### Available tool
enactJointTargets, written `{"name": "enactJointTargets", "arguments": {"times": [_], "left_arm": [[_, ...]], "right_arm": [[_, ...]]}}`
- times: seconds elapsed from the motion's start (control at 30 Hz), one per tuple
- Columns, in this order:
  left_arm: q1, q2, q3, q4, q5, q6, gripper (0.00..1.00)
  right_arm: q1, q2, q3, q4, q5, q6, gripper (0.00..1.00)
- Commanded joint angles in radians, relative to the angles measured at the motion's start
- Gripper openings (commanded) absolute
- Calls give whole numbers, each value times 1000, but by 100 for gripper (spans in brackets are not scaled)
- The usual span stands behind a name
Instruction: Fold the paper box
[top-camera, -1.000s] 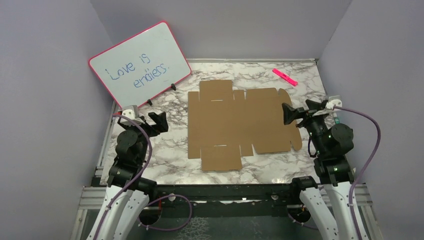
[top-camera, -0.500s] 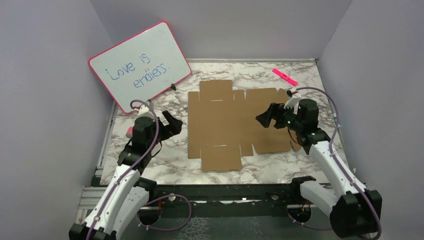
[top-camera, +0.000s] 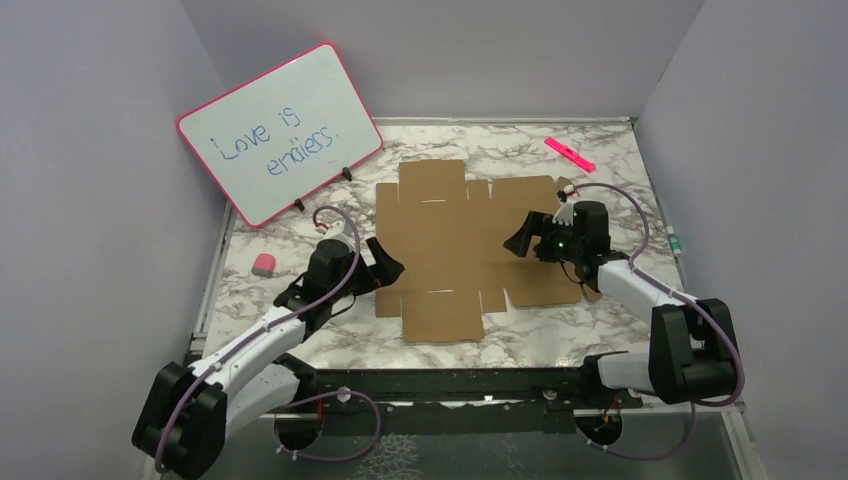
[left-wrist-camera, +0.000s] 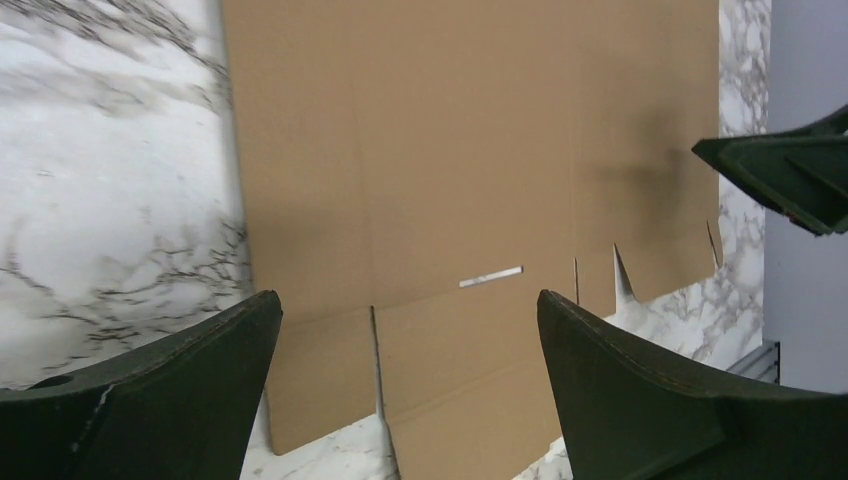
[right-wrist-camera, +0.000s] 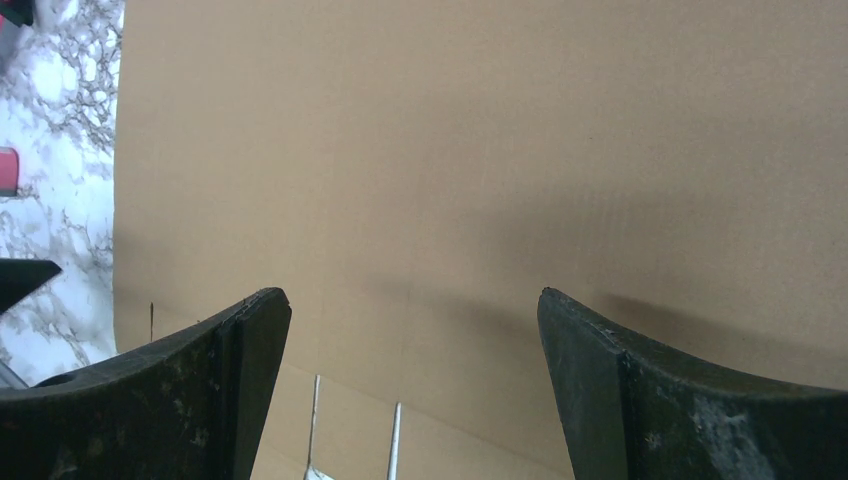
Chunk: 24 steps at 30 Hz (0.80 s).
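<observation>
The paper box (top-camera: 460, 240) is a flat brown die-cut cardboard sheet lying in the middle of the marble table (top-camera: 330, 320). My left gripper (top-camera: 386, 266) hovers at the sheet's left edge near its front left flap, open and empty. In the left wrist view the sheet (left-wrist-camera: 450, 150) spreads ahead of the open left gripper (left-wrist-camera: 408, 300), with its slits showing. My right gripper (top-camera: 522, 238) is over the sheet's right half, open and holding nothing. The right wrist view is filled by cardboard (right-wrist-camera: 480, 130) beyond the wide-spread right gripper (right-wrist-camera: 410, 295).
A pink-framed whiteboard (top-camera: 280, 130) leans at the back left. A pink marker (top-camera: 570, 154) lies at the back right, and a small pink eraser (top-camera: 263, 264) lies on the left beside the left arm. Purple walls close in three sides.
Both arms have come down from their raised poses: the left gripper to the sheet's left edge, the right gripper leftward over its right half. Both stayed open.
</observation>
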Motion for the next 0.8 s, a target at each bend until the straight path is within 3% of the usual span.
{"name": "enactJointTargets", "arguments": {"times": [0.0, 0.27, 0.77], "left_arm": [[-69, 103, -8, 195, -54, -48, 99], [-83, 296, 28, 299, -126, -57, 99], [-83, 538, 181, 307, -263, 8, 99]], "right_arm": [[4, 39, -15, 65, 32, 20, 100], [4, 42, -39, -6, 27, 68, 100], [4, -87, -181, -90, -26, 177, 100]]}}
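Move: My left hand hangs about 5 cm above the box's left side strip, whose middle is almost straight below. From that hand the main panel's middle is some 11 cm right and 2 cm forward, the near flap about 12 cm right and 13 cm back. My right hand hovers roughly 4 cm over the lid panel, its middle about 2 cm back and 5 cm right; the main panel's middle is some 16 cm left and 2 cm back. I swing the flat box round between two open grippers: my left hand first sinks about 5 cm and drifts a little right onto the left side strip, then slides forward some 5 cm, its fingertips dragging the cardboard. Meanwhile my right hand lowers onto the lid panel and draws back about 4 cm, tipping its fingers down some 10 degrees. ##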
